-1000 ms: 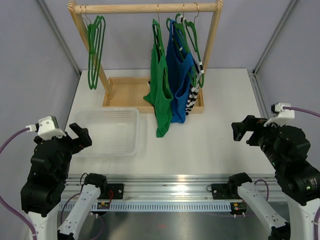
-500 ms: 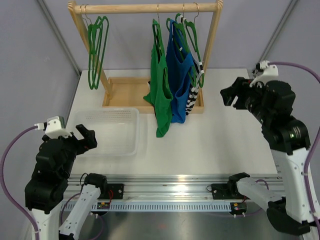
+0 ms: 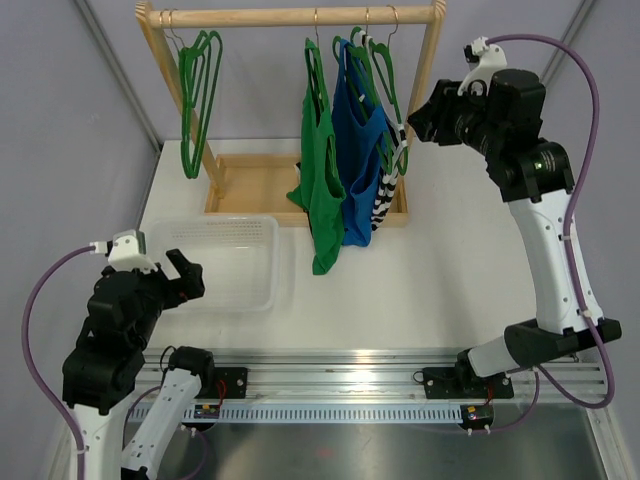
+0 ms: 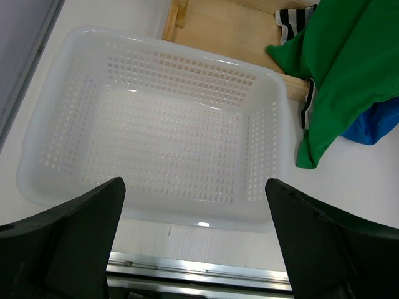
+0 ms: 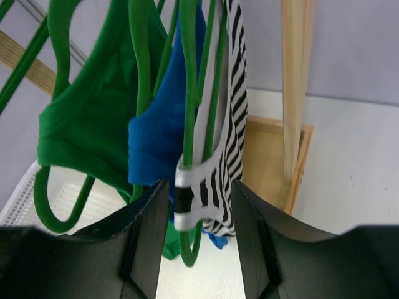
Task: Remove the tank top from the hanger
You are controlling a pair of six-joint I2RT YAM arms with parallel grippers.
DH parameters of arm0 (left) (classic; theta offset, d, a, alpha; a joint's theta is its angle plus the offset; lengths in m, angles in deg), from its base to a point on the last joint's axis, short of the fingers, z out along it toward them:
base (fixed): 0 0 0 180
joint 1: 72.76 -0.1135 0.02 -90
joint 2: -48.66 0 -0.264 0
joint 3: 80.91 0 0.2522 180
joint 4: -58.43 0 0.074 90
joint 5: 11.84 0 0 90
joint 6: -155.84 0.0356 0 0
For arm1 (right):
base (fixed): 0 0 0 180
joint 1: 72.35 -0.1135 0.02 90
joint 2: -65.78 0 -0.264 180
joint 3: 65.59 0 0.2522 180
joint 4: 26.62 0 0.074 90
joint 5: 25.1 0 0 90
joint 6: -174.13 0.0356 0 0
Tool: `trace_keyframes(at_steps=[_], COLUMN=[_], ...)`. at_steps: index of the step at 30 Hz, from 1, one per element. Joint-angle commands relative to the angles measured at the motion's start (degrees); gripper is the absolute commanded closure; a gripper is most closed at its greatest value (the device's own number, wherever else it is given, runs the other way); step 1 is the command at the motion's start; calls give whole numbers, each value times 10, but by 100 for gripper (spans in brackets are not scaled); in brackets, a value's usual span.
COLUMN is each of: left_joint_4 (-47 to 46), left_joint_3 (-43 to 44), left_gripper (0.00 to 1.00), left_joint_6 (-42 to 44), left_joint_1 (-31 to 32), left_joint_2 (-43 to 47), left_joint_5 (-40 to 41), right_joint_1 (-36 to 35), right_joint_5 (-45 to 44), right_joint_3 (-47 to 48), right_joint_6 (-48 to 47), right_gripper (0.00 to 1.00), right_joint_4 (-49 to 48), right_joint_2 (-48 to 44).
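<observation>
Three tank tops hang on green hangers from the wooden rack (image 3: 290,16): green (image 3: 322,190), blue (image 3: 358,160) and black-and-white striped (image 3: 388,190). My right gripper (image 3: 420,118) is raised beside the rack's right post. In the right wrist view its jaws stand partly closed just short of the striped tank top's strap (image 5: 202,177) and the green hanger (image 5: 190,124), with a gap on both sides; right gripper (image 5: 199,205). My left gripper (image 4: 194,237) is open and empty over the near edge of the white basket (image 4: 268,143).
Empty green hangers (image 3: 192,100) hang at the rack's left end. The rack's wooden base tray (image 3: 250,185) lies behind the basket (image 3: 215,262). The right rack post (image 5: 293,87) stands just right of the striped top. The green top's hem (image 4: 349,75) hangs near the basket's far corner.
The right arm has risen from low on the right up to the rack's right end, and its jaws have narrowed just short of the striped strap. The left arm has drifted slightly toward the basket.
</observation>
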Motion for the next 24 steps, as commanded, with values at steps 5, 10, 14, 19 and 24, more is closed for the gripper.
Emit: trace_keyframes(at_steps=[5,10,14,19,24], left_joint_4=[-38,-39,-40,-40,-41], left_joint_3=[-21,-26,-28,-27,-28], left_gripper=[1,1,1,1,1], left_joint_6=[-1,-5,-4,-4,-5], left_joint_1=[3,2,2,2,2], left_joint_2=[3,-1,-3,-4,-5], left_joint_5=[-21,-30,-31,-33,-34], right_joint_1=[-3,-6,-20,-38,-51], right_joint_5=[59,60,52,-2,-45], right_joint_3=[152,244,277,283,299], right_joint_6=[-33,-42,-49,-73,-87], right_gripper=[53,56,56,62,78], right_joint_4=[13,47,60,55,58], right_joint_2=[116,179,221,237,259])
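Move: On the right arm's side, the near shoulder of the green hanger with the striped tank top is about 9 cm ahead of the right hand, 6 cm left and 2 cm below. Also from that hand, the blue tank top hangs some 11 cm ahead and 12 left, the green one 9 ahead and 19 left, and the rack's right post 20 ahead, 1 left. From the left hand, that shoulder is roughly 30 cm ahead, 45 right and 15 above. Reaching forward about 9 cm and left about 6 cm, the right hand goes in to the green hanger that holds the striped tank top, first rising a little, then sinking some 4 cm. The half-open fingers straddle the hanger's near shoulder and narrow to about half their gap, their tips closing in on it beside the striped strap. ##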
